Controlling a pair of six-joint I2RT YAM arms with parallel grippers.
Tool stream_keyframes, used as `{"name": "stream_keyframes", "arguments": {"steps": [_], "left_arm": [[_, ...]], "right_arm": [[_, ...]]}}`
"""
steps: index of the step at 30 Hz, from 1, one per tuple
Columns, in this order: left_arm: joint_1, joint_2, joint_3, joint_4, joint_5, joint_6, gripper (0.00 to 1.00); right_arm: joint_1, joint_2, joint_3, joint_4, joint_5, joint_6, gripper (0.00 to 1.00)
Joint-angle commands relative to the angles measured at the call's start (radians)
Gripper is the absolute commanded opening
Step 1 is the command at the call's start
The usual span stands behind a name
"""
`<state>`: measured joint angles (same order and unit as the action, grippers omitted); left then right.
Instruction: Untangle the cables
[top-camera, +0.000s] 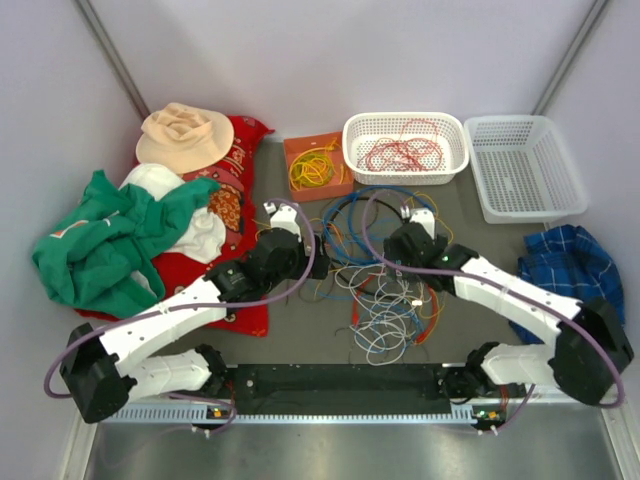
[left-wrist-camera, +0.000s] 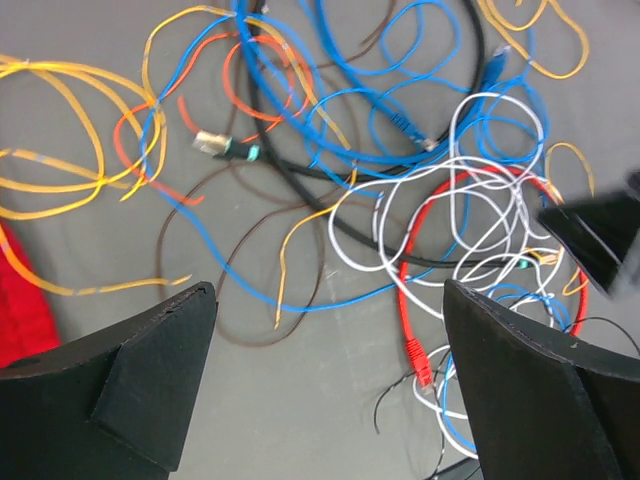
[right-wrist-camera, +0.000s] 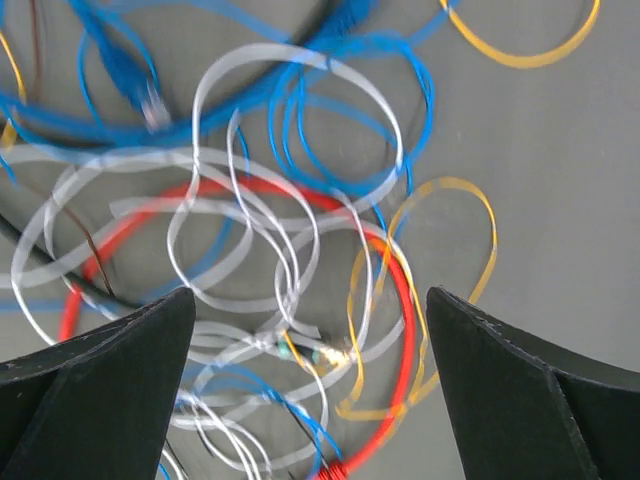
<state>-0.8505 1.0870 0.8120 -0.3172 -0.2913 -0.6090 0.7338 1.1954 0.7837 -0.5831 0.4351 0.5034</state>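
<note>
The cables lie in a loose tangle on the grey table between my two arms, with a coil of blue cable behind it. My left gripper hovers at the tangle's left edge. In the left wrist view it is open and holds nothing, above bare table, with a red cable plug by its right finger, and white loops and blue cable beyond. My right gripper is open too. The right wrist view shows it above white loops and a red loop, gripping nothing.
A white basket at the back holds red wires, and another white basket stands to its right. An orange box holds yellow wires. Green clothing, a red cloth and a hat pile up at left. A blue plaid cloth lies right.
</note>
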Motion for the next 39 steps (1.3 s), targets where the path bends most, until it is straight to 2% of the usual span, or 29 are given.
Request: {"name": "stream_keyframes", "arguments": {"steps": [1, 4, 5, 7, 9, 16, 19, 24, 33, 36, 38, 39], "left_arm": [[0.002, 0.007, -0.010, 0.096, 0.043, 0.031, 0.99], [0.002, -0.009, -0.034, 0.090, 0.047, 0.005, 0.99], [0.002, -0.013, -0.048, 0.090, 0.052, -0.001, 0.99], [0.002, -0.030, -0.060, 0.095, 0.063, -0.014, 0.99], [0.002, -0.039, -0.079, 0.096, 0.064, -0.021, 0.99], [0.002, -0.087, -0.097, 0.073, 0.055, -0.040, 0.99], [0.002, -0.105, -0.099, 0.052, 0.064, -0.046, 0.99], [0.002, -0.145, -0.126, 0.018, 0.061, -0.063, 0.99], [0.002, -0.180, -0.166, 0.024, 0.064, -0.086, 0.99], [0.002, -0.183, -0.166, 0.023, 0.060, -0.080, 0.99], [0.002, -0.185, -0.163, 0.015, 0.058, -0.078, 0.99], [0.002, -0.190, -0.162, 0.013, 0.054, -0.075, 0.99]], "right_arm": [[-0.051, 0.088, 0.127, 0.144, -0.056, -0.029, 0.93], [-0.060, 0.151, 0.147, 0.238, -0.079, -0.040, 0.88], [-0.069, 0.194, 0.172, 0.256, -0.093, -0.039, 0.81], [-0.102, 0.245, 0.219, 0.253, -0.110, -0.016, 0.73], [-0.116, 0.306, 0.242, 0.259, -0.134, -0.002, 0.69], [-0.119, 0.393, 0.271, 0.442, -0.245, -0.015, 0.70], [-0.117, 0.485, 0.356, 0.401, -0.298, -0.051, 0.74], [-0.100, 0.547, 0.361, 0.413, -0.317, -0.083, 0.77], [-0.089, 0.644, 0.353, 0.358, -0.257, -0.065, 0.63], [-0.089, 0.661, 0.362, 0.345, -0.274, -0.065, 0.51], [-0.089, 0.655, 0.355, 0.344, -0.280, -0.065, 0.29], [-0.088, 0.642, 0.348, 0.336, -0.280, -0.065, 0.09]]}}
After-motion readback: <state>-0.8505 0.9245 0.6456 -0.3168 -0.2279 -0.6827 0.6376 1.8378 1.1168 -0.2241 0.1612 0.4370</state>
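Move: The right hand, empty and open, goes for the thick blue cable's plug, about 11 cm ahead, 10 cm to its left and 8 cm below. The second blue plug lies some 12 cm ahead and 3 cm left of that hand; the white cable bundle's middle is about 7 cm back and 5 cm left. From the left hand, the thick blue cable's plug is roughly 11 cm ahead, 10 cm right and 15 cm down. Fingertips come down around the thick blue cable's plug: the right hand sweeps forward and left about 15 cm, nearly level, then sinks some 6 cm onto it, narrowing its fingers on the way and closing them to about a third open at the end. The open left hand backs off some 3 cm, also sinking and shifting slightly left. ##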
